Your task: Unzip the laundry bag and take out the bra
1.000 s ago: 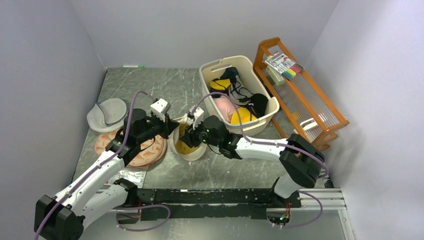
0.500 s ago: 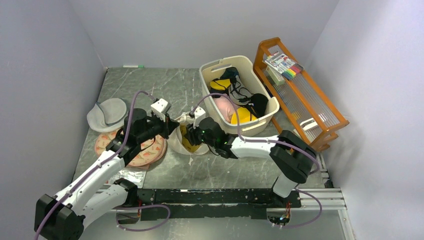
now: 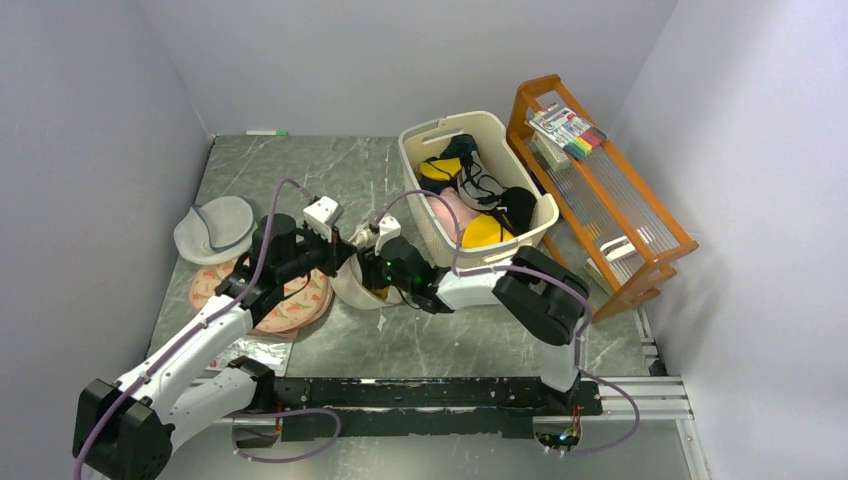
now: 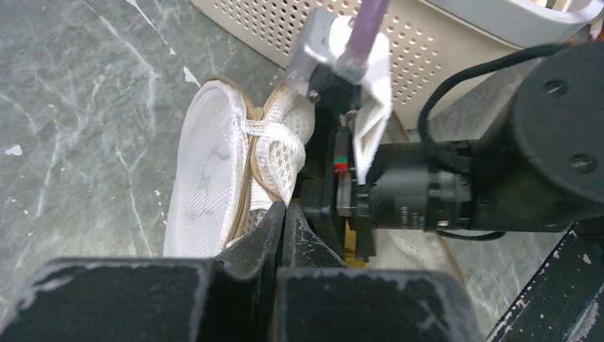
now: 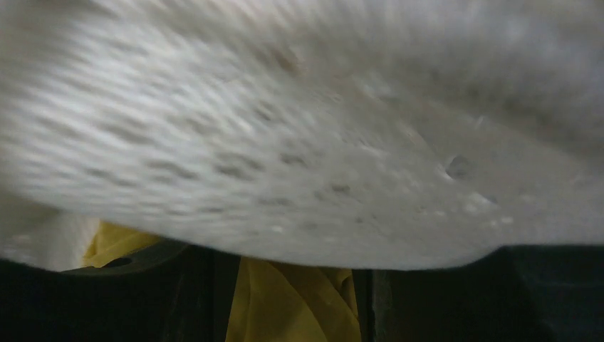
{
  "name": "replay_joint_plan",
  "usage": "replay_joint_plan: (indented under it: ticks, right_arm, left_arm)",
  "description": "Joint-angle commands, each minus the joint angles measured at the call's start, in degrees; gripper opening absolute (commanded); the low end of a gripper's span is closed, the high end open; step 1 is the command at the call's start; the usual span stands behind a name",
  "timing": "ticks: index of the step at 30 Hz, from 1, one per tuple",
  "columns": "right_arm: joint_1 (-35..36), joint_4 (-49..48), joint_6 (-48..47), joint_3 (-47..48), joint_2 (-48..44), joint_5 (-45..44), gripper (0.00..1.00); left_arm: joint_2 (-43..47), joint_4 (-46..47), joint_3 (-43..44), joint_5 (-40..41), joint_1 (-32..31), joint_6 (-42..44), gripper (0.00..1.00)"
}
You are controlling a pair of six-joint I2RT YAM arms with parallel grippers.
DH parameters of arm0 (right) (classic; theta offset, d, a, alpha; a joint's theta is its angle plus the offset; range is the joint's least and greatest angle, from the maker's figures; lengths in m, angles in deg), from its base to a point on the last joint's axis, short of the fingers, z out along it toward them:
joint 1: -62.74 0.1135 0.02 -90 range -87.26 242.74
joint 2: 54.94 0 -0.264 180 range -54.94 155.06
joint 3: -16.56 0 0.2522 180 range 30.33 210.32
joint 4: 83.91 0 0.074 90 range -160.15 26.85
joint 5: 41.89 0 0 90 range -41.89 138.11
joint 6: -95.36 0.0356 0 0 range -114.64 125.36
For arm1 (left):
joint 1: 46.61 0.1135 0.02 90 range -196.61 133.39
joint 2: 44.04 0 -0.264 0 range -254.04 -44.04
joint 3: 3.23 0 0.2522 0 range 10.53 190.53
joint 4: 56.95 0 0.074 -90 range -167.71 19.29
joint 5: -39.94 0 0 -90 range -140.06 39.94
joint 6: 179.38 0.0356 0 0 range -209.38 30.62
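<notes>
The cream-white mesh laundry bag [image 3: 347, 287] lies mid-table, its opening lifted; in the left wrist view the laundry bag [image 4: 206, 171] has its rim held up. My left gripper [image 4: 285, 208] is shut on the mesh edge by the zip and holds it up, seen from above as the left gripper [image 3: 338, 250]. My right arm [image 4: 427, 192] reaches into the opening. Inside, the right gripper [image 5: 288, 285] has its fingers apart, with the mustard-yellow bra [image 5: 285, 317] bunched between them. Mesh covers the upper part of that view. From above the bra is mostly hidden.
A cream basket [image 3: 520, 240] of garments stands right behind the bag. A wooden rack [image 3: 600, 200] is at the far right. The pink printed bag [image 3: 290, 305] and grey bag [image 3: 215, 228] lie to the left. A foil packet [image 3: 255, 352] sits near the front.
My right arm has pushed left and deeper into the bag, its jaws have widened, and less yellow shows from above. The left gripper has kept its hold on the rim.
</notes>
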Motion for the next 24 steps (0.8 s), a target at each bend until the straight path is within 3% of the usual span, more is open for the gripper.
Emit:
replay_joint_plan:
  ticks: [1, 5, 8, 10, 11, 12, 24]
  right_arm:
    - [0.3, -1.5, 2.1, 2.0, 3.3, -1.8, 0.53]
    - [0.2, -1.8, 0.2, 1.7, 1.4, -3.9, 0.44]
    - [0.2, -3.8, -1.3, -0.4, -2.0, -3.7, 0.22]
    - [0.2, -2.1, -1.5, -0.4, -3.5, -2.9, 0.17]
    - [0.2, -1.3, -2.0, -0.3, -4.6, -2.3, 0.06]
    - [0.2, -1.0, -2.5, -0.5, -5.3, -1.4, 0.01]
    - [0.2, -1.2, -5.2, -5.4, -14.2, -1.4, 0.0]
  left_arm:
    - [0.2, 1.2, 2.5, -2.9, 0.1, -0.2, 0.07]
    - [0.7, 1.1, 2.3, -2.3, 0.2, -0.2, 0.07]
    - [0.3, 0.1, 3.0, -1.2, 0.1, 0.1, 0.07]
    - [0.2, 0.0, 2.9, -0.8, 0.1, 0.1, 0.07]
    - [0.2, -0.1, 2.9, -0.7, 0.1, 0.1, 0.07]
    - [0.1, -0.2, 3.0, -0.6, 0.1, 0.2, 0.07]
    - [-1.0, -0.8, 3.6, 0.6, 0.2, 0.6, 0.07]
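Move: The bra lies in the open laundry bag right at the right hand's half-open fingers, its middle some 3 cm back, 2 cm right and 2 cm lower. The laundry basket's middle is about 15 cm ahead of the right hand and 25 cm to its right, slightly higher; the carrot-print pouches lie roughly 19 cm left, 7 cm back and 4 cm lower. From the left hand the bra is about 6 cm back, 4 cm right and 10 cm below. Down a last 2 cm into the bag goes the right hand, its fingers closing from half open to shut on the yellow bra cloth; then it turns straight up and climbs about 8 cm, out towards the bag's mouth, with hardly any tilt. The left hand stays in place and keeps its pinch on the mesh at the bag's rim. ##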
